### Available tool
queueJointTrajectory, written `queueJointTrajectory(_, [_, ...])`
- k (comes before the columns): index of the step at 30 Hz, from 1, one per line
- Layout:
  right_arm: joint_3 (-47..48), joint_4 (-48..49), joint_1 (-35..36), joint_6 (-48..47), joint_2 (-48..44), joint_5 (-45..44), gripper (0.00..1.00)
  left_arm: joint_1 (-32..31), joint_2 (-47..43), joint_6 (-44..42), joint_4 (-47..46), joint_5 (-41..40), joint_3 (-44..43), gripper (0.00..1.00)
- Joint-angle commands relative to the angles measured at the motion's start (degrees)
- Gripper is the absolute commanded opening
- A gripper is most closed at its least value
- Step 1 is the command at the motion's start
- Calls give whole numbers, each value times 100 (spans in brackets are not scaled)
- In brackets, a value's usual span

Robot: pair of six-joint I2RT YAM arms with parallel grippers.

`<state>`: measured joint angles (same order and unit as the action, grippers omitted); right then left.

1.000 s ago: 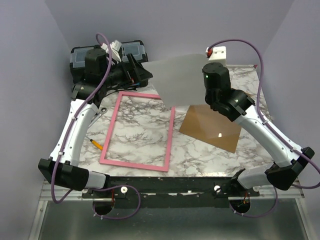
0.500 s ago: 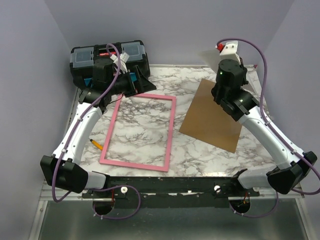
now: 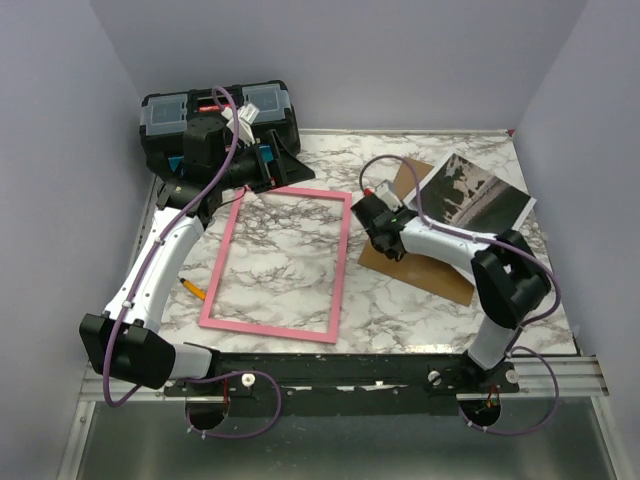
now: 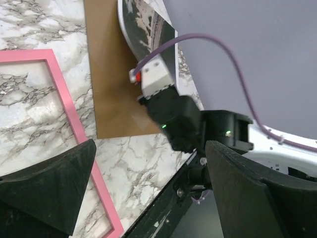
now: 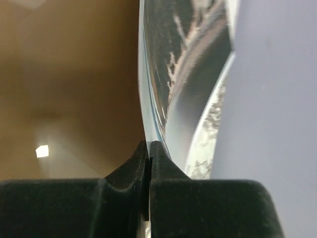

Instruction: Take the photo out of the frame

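The pink frame lies flat on the marble table with bare marble showing through it. The greyscale photo is outside it at the back right, over the far corner of the brown backing board. My right gripper is low over that board and shut on the photo's near edge. In the right wrist view the fingertips pinch the curved print. My left gripper hovers open over the frame's far-left corner, nothing between its fingers; its view shows the frame, board and photo.
A black toolbox stands at the back left, just behind the left gripper. A yellow pencil lies on the table left of the frame. Purple walls close in the back and both sides.
My right arm has swung down from high at the back and folded low over the board, bringing the photo down picture side up. The left gripper pulled back slightly, still open.
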<state>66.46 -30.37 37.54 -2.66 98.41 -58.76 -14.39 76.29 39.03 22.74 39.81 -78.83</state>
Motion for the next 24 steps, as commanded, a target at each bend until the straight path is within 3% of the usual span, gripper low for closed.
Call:
queueJointTrajectory(1, [-324, -373, 493, 623, 243, 912, 1, -21, -80, 17, -144, 211, 45, 95])
queueJointTrajectory(6, [-711, 315, 772, 116, 213, 1306, 1, 15, -80, 15, -182, 203, 74, 95])
queueJointTrajectory(15, [-887, 472, 935, -57, 85, 1450, 2, 16, -69, 96, -279, 328, 130, 95])
queueJointTrajectory(18, [-544, -115, 987, 388, 181, 1178, 41, 15, -95, 79, -323, 328, 169, 95])
queueJointTrajectory(20, [-351, -532, 1010, 798, 141, 942, 61, 15, -105, 25, -290, 281, 169, 95])
queueJointTrajectory(24, [-99, -1055, 1018, 1366, -435, 1080, 83, 2, -207, -68, -358, 133, 250, 96])
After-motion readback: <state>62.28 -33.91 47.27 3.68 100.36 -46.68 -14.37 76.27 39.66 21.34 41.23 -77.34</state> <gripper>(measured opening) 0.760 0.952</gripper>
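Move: The right hand's shut fingers already hold the photo by its near side; the photo's middle hangs about 6 cm ahead, 7 cm to the right and 5 cm lower. The brown backing board that takes it lies below, its middle some 9 cm down and about 3 cm ahead, straight in line sideways. The pink frame's middle is roughly 32 cm left and 7 cm back. From the left hand, the board is about 31 cm right, 4 cm back and 31 cm down. Lower the right gripper about 8 cm with the photo's near side still pinched, drawing it some 6 cm left and 5 cm back over the backing board. Tip the fingers further down and turn them counter-clockwise, roughly 15 degrees each. Slow to a stop low over the board, then open wide to let the photo go and start rising a little. ##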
